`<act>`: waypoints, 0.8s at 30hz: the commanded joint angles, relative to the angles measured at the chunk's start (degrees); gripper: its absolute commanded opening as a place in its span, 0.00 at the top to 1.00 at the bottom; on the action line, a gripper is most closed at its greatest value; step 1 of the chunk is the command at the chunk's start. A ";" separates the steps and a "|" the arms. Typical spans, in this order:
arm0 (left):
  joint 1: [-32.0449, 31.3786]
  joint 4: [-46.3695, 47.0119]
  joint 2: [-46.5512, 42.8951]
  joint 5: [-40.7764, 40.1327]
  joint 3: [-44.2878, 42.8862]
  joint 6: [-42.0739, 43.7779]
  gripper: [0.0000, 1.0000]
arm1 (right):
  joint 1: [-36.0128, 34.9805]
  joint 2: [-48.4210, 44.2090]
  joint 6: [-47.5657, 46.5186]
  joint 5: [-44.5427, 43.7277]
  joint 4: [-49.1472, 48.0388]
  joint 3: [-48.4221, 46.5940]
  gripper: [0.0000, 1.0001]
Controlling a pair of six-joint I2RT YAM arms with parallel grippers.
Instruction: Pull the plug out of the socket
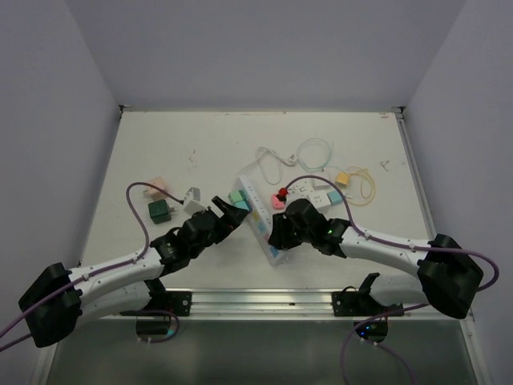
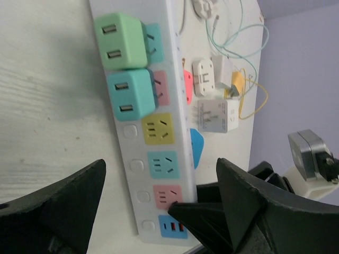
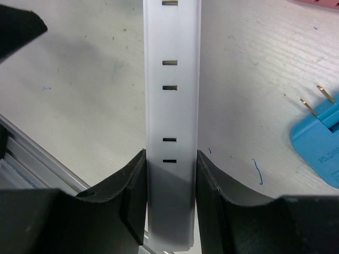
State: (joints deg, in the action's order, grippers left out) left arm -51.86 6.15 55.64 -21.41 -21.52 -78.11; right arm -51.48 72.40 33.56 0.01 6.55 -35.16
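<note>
The long white socket strip (image 1: 258, 218) lies slantwise at mid-table, with yellow, teal, pink and blue outlet faces in the left wrist view (image 2: 159, 132). Two cube plugs sit in its far outlets: a green one (image 2: 119, 41) and a teal one (image 2: 130, 94), also seen from above (image 1: 238, 199). My left gripper (image 1: 230, 210) is wide open and empty, just left of the strip and short of the cubes; its fingers (image 2: 69, 201) hover near the cubes. My right gripper (image 1: 276, 237) is shut on the strip's near end, its pads (image 3: 132, 185) pressing both long sides (image 3: 172, 106).
A loose blue plug (image 3: 320, 143) lies right of the strip. White adapters (image 2: 204, 76), a yellow one (image 2: 237, 84) and thin cables (image 1: 317, 152) lie beyond. A dark green cube (image 1: 159, 211) and a white cube (image 1: 192, 198) sit at the left. A metal rail (image 1: 256, 301) runs along the near edge.
</note>
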 commanded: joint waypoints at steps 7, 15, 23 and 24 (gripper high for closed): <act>8.17 11.42 7.36 2.42 2.01 8.57 0.18 | -0.02 -2.44 -1.39 -1.68 1.80 -0.53 1.00; 10.63 16.79 17.21 4.71 -1.86 10.08 0.28 | 0.07 -2.88 -1.04 -0.72 1.10 0.26 1.00; 13.27 27.06 24.16 10.68 -2.65 10.25 0.33 | -0.02 -2.79 -0.87 -0.63 1.10 0.26 1.00; 13.36 28.29 25.30 11.82 -2.74 10.17 0.35 | 0.07 -2.79 -0.95 -0.63 1.01 0.26 1.00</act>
State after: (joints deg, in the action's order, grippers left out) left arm -39.11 26.35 78.87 -12.73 -22.65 -69.54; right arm -51.35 71.46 32.93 -0.54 8.08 -35.11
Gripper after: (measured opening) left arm 0.661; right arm 0.386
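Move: Ahead of the left hand, about 8 cm forward, level sideways and some 7 cm lower, sits the teal plug on the socket strip. The green plug adjoins it, roughly 11 cm ahead of this hand, 1 cm left and 7 cm below; the pink plug lies about 10 cm ahead, 11 cm right and 9 cm below. From the right hand, the teal plug is about 10 cm forward, 10 cm left and slightly lower. Swinging forward and about 3 cm left, the left hand then sinks over 3 cm and ends by pushing forward again while drifting back right, some 6 cm forward and 5–6 cm lower in all. Its open fingers narrow by about a quarter as they come around the teal plug, one to each side, not yet gripping. The right hand stays put, keeping its pinch on the strip's near end. ##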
